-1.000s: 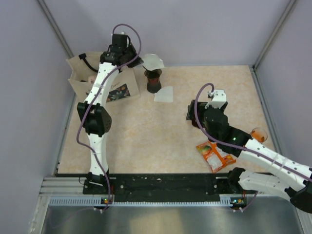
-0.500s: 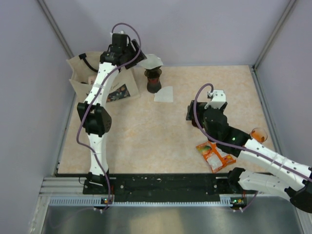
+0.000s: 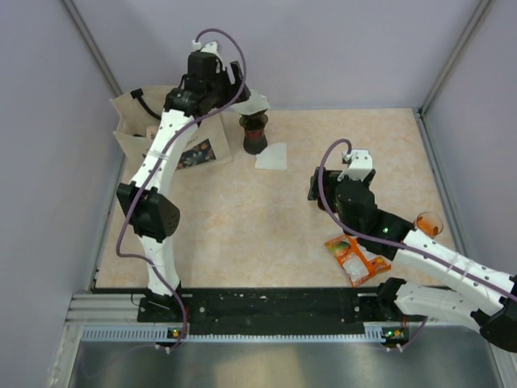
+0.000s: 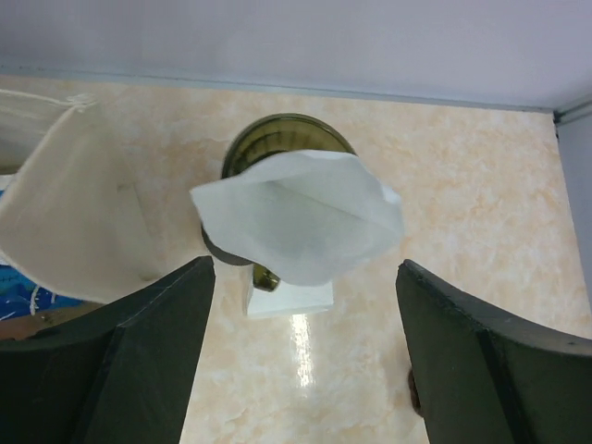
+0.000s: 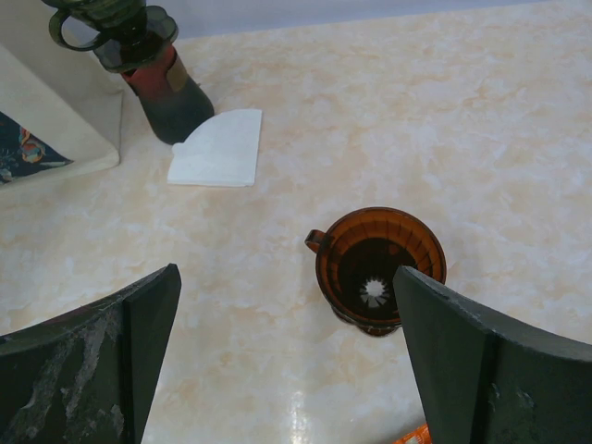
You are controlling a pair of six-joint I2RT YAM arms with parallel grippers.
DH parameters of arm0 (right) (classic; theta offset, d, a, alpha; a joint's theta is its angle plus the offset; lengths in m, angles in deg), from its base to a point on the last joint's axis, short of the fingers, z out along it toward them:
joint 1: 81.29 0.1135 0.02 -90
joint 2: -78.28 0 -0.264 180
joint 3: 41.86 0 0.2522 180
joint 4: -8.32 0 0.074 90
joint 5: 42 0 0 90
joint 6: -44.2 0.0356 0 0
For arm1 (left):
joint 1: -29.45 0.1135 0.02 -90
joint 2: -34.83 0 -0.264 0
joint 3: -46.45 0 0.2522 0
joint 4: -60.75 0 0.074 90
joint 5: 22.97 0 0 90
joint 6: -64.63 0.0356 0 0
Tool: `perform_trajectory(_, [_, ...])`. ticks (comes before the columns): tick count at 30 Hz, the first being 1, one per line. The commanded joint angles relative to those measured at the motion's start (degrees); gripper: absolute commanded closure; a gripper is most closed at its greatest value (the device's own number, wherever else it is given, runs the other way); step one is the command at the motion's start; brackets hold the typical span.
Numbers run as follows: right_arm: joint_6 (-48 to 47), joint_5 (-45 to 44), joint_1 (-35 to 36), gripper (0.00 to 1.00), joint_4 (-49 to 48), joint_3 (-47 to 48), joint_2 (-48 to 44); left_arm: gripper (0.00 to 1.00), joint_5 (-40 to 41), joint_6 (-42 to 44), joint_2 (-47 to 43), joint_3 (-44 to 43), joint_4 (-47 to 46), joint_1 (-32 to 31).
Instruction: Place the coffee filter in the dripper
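Observation:
The olive-green dripper [image 4: 277, 134] stands on a dark red holder [image 5: 176, 92] at the back of the table, also seen from above [image 3: 254, 124]. The white coffee filter [image 4: 296, 217] sits opened in the dripper's mouth, leaning over its near rim [image 3: 255, 103]. My left gripper [image 4: 305, 277] hangs open above it, its fingers wide on either side and clear of the paper [image 3: 239, 95]. My right gripper [image 5: 287, 273] is open and empty over mid-table [image 3: 317, 187].
A second, flat filter [image 3: 272, 156] lies on the table beside the holder. A beige bag [image 3: 137, 129] stands at the back left. An amber dripper [image 5: 379, 266] sits below my right fingers. An orange packet [image 3: 353, 257] lies front right.
My left gripper has opened and let go of the filter, which now rests in the dripper; the left wrist has risen slightly. The right arm has not moved.

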State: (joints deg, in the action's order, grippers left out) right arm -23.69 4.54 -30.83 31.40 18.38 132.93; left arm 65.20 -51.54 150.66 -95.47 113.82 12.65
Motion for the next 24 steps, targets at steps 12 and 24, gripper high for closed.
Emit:
perform_trajectory(12, [-0.05,-3.82,-0.53,0.02,-1.06,-2.71,-3.67,0.47,-0.72,10.35,-1.31,0.55,-8.72,-3.33])
perform_trajectory(24, [0.39,-5.49,-0.53,0.03,0.34,-3.06,-4.29,0.55,0.23,10.79,4.93,-3.24,-10.3,-3.51])
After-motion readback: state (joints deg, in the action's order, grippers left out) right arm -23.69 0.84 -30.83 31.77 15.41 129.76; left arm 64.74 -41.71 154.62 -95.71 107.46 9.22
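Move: Slightly ahead of the left hand, which is open and empty, the loose white coffee filter lies about 4 cm forward, 3 cm to the right and 8 cm below. Its green dripper is under it, roughly 5 cm forward, 2 cm right and 13 cm down; the stack of white papers lies on the table some 9 cm right, 1 cm back and 30 cm down. From the right hand the filter is about 27 cm forward and 23 cm left, 2 cm lower. Backing off the filter first, the left hand rises about 4 cm while drifting right and a little back, then comes down some 5 cm and forward about 3 cm towards the filter, ending about 4 cm farther right. On the way its fingers close from wide to about half open and the wrist swings a little clockwise; contact can't be seen. The open right hand shifts about 2 cm right. ##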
